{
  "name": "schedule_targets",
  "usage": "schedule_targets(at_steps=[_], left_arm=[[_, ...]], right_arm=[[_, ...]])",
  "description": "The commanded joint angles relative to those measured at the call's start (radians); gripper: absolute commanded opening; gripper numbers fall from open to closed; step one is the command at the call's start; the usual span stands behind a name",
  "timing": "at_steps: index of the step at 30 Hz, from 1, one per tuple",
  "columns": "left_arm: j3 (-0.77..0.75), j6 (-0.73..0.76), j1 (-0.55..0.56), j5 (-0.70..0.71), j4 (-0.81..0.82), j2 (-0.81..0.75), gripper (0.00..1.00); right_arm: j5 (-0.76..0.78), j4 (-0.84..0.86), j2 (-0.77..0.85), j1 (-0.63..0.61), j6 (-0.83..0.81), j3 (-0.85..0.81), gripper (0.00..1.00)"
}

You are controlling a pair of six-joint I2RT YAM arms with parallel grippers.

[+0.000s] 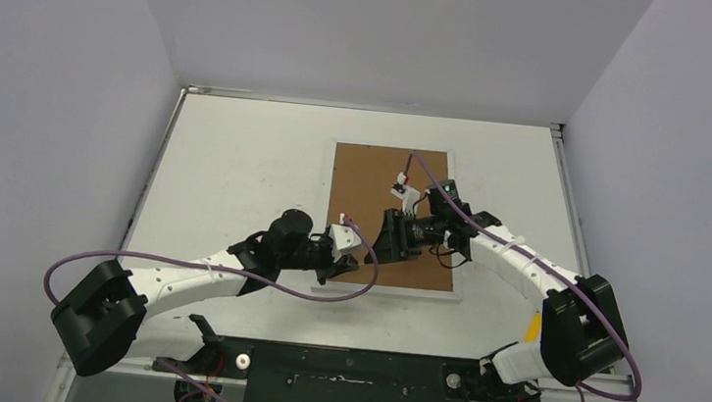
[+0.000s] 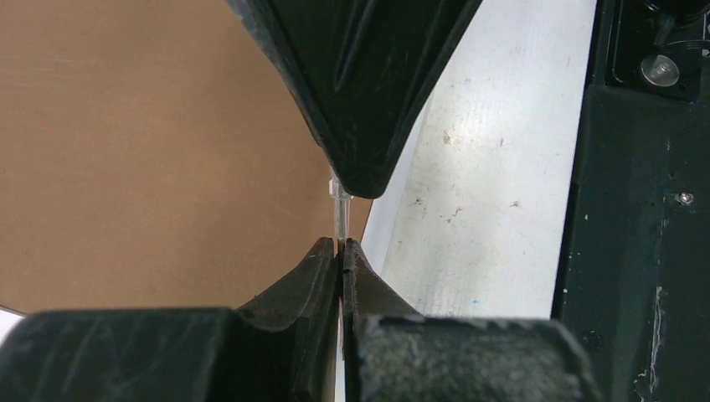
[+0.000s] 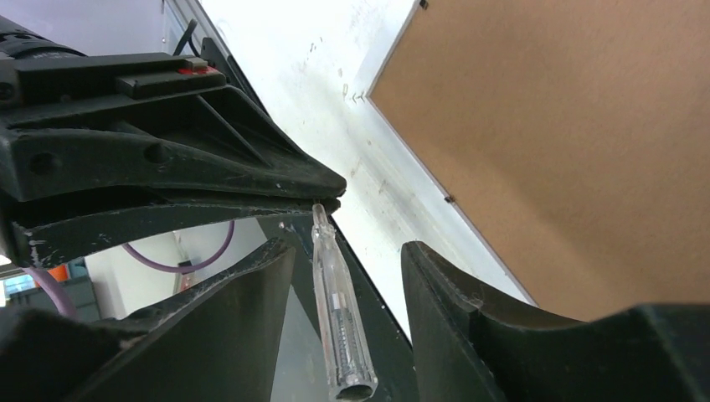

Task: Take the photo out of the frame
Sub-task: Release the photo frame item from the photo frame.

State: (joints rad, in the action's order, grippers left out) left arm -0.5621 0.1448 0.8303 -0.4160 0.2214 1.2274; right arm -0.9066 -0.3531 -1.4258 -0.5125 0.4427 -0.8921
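The frame [image 1: 365,167] lies face down on the white table, its brown back [image 3: 569,142] [image 2: 126,151] upward. The photo is hidden under that back. Over the frame's near part, my left gripper [image 2: 341,245] is shut on the thin tip of a clear plastic screwdriver-like tool [image 2: 342,213]. In the right wrist view the tool's clear handle [image 3: 339,310] hangs between the fingers of my right gripper [image 3: 350,251], which stands open with a gap on both sides. The two grippers meet nose to nose [image 1: 379,245].
A black mounting rail [image 1: 344,382] [image 2: 636,209] runs along the table's near edge. Purple cables [image 1: 364,281] loop from both arms. Grey walls close in the table at left, right and back.
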Motion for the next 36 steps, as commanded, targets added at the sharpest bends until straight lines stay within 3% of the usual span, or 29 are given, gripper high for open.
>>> schedule_targets(at_steps=[1, 11, 19, 21, 24, 30, 32, 34, 35, 36], left_arm=[[-0.008, 0.027, 0.002, -0.044, 0.048, 0.005, 0.0], [-0.01, 0.031, 0.003, -0.052, 0.041, 0.003, 0.0], [-0.009, 0.027, 0.003, -0.051, 0.047, 0.001, 0.01], [-0.003, 0.013, 0.003, -0.033, 0.061, -0.004, 0.21], [0.015, -0.033, 0.002, 0.023, 0.097, -0.021, 0.4], [0.042, -0.191, -0.015, 0.211, 0.121, -0.071, 0.46], [0.049, -0.302, -0.035, 0.328, 0.111, -0.089, 0.56], [0.049, -0.41, -0.07, 0.401, 0.078, -0.107, 0.76], [0.047, -0.484, -0.093, 0.43, 0.049, -0.118, 0.92], [0.043, -0.554, -0.114, 0.473, 0.012, -0.13, 0.99]], right_arm=[[-0.023, 0.041, 0.01, -0.01, 0.01, 0.013, 0.48], [-0.026, 0.057, 0.011, -0.022, 0.011, 0.015, 0.39], [0.001, 0.056, 0.022, -0.023, 0.016, 0.014, 0.06], [0.045, 0.039, 0.028, -0.016, 0.01, 0.007, 0.05], [0.069, 0.052, 0.031, 0.014, 0.023, 0.021, 0.05], [0.063, 0.169, 0.026, 0.07, 0.096, 0.079, 0.05], [0.069, 0.235, 0.016, 0.072, 0.136, 0.102, 0.05], [0.062, 0.313, -0.002, 0.072, 0.188, 0.129, 0.05], [0.059, 0.357, -0.013, 0.071, 0.213, 0.142, 0.05], [0.058, 0.397, -0.024, 0.068, 0.246, 0.152, 0.05]])
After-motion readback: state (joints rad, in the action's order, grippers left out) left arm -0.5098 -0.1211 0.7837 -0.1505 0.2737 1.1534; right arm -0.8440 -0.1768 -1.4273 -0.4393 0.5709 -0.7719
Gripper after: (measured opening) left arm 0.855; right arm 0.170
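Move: The clear screwdriver handle lies between the right hand's open fingers, within about 1 cm of its hand point, and roughly 6 cm right, 1 cm ahead and 2 cm above the left hand, which grips the shaft. The photo frame's middle is some 14 cm ahead, 3 cm right and 13 cm below the right hand; its near-left corner is about 5 cm back, 8 cm left and 10 cm below the left hand. The right fingers close on the screwdriver handle while the left hand stays still, keeping its pinch on the shaft; only then do the left fingers open wide and the left hand backs off about 5 cm forward and left, turning some 20 degrees counter-clockwise. The right hand keeps its grip and takes the screwdriver down and forward, a little right, turning slightly clockwise. ##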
